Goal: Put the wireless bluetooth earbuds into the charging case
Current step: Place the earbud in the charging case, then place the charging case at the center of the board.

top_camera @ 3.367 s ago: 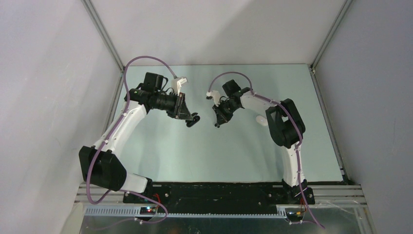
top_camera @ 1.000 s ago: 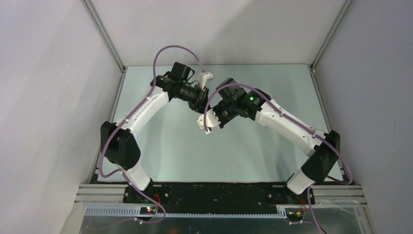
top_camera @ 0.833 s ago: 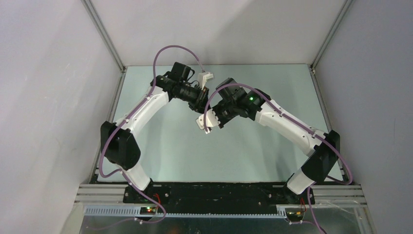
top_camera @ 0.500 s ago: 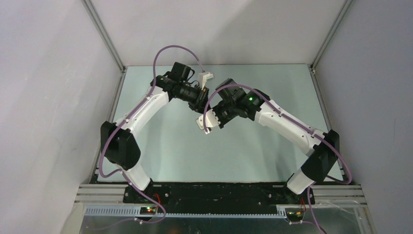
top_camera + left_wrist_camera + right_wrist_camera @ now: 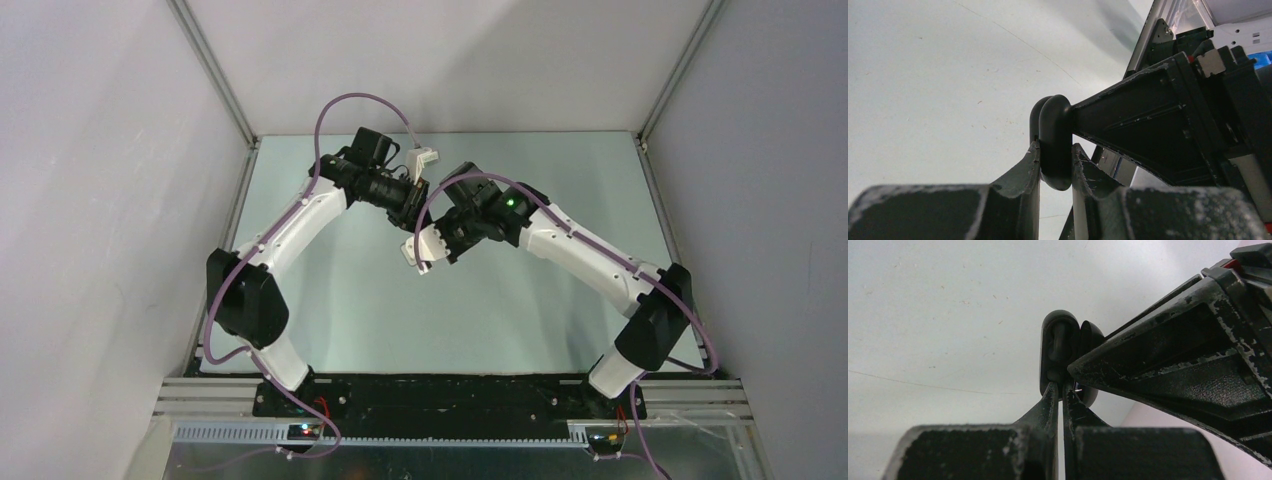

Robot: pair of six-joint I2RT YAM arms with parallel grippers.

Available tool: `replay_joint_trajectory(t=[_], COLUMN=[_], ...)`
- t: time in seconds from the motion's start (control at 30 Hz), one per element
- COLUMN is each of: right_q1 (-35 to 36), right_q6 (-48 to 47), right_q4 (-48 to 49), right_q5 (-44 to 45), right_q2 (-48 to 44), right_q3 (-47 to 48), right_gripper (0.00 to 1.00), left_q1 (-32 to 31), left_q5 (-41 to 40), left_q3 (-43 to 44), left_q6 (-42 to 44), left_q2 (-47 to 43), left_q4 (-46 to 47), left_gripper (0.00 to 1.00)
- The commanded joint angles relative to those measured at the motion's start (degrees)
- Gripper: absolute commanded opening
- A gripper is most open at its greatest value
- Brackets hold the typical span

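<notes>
My left gripper (image 5: 1055,150) is shut on a black oval charging case (image 5: 1054,135), held on edge above the table. In the right wrist view the case (image 5: 1053,340) stands ajar, its lid (image 5: 1091,337) a little apart from the other half. My right gripper (image 5: 1062,385) is almost fully shut with its tips in that gap, on a small dark piece (image 5: 1058,342) that looks like a black earbud. In the top view the left gripper (image 5: 413,217) and right gripper (image 5: 440,238) meet at the table's middle back. The other earbuds are out of view.
The pale green table (image 5: 340,300) is walled by grey panels (image 5: 100,200) at left, back and right. The left arm's finger (image 5: 1173,350) fills the right side of the right wrist view. The right gripper's body (image 5: 1158,135) fills the right side of the left wrist view.
Since 3.4 s ago both arms have stretched toward the back middle and brought their grippers together. Over the last second only the right arm has shifted slightly.
</notes>
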Motion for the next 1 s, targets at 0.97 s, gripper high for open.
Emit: replay_joint_trajectory(t=[0.97], right_q1=[-16.3], right_q6=[42.7], right_q4=[1.7], right_q5=[-19.0], right_q2=[-12.5], right_q3=[-6.2], right_gripper=[0.34], left_q1=[1.2], left_q5=[14.7], left_q3=[-2.1], left_q6=[8.3], left_q2=[11.7], left_q4=[0.7], left_gripper=[0.00])
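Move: The open charging case is clamped in the left gripper, its middle about 1 cm right of and 1 cm below the left hand point. The closed right fingertips are at the case's right-hand bay, with the case's middle roughly 2 cm to their left, 1 cm lower and level fore-and-aft. On the table the white case lies some 22 cm to the right of the right hand, about 5 cm farther out and 20 cm down, mostly hidden by that arm. The right fingers, at the case's right-hand bay, first open about a third of the way and let go of the earbud, then the hand backs off up and to the right, rising some 6 cm and sinking about 1 cm again while it carries on right to about 7 cm away, turning clockwise with its fingers swinging up to point more to the left. The left hand keeps its grip on the case and holds still for most of this, then near the end lowers it about 4 cm, tipping slightly. ##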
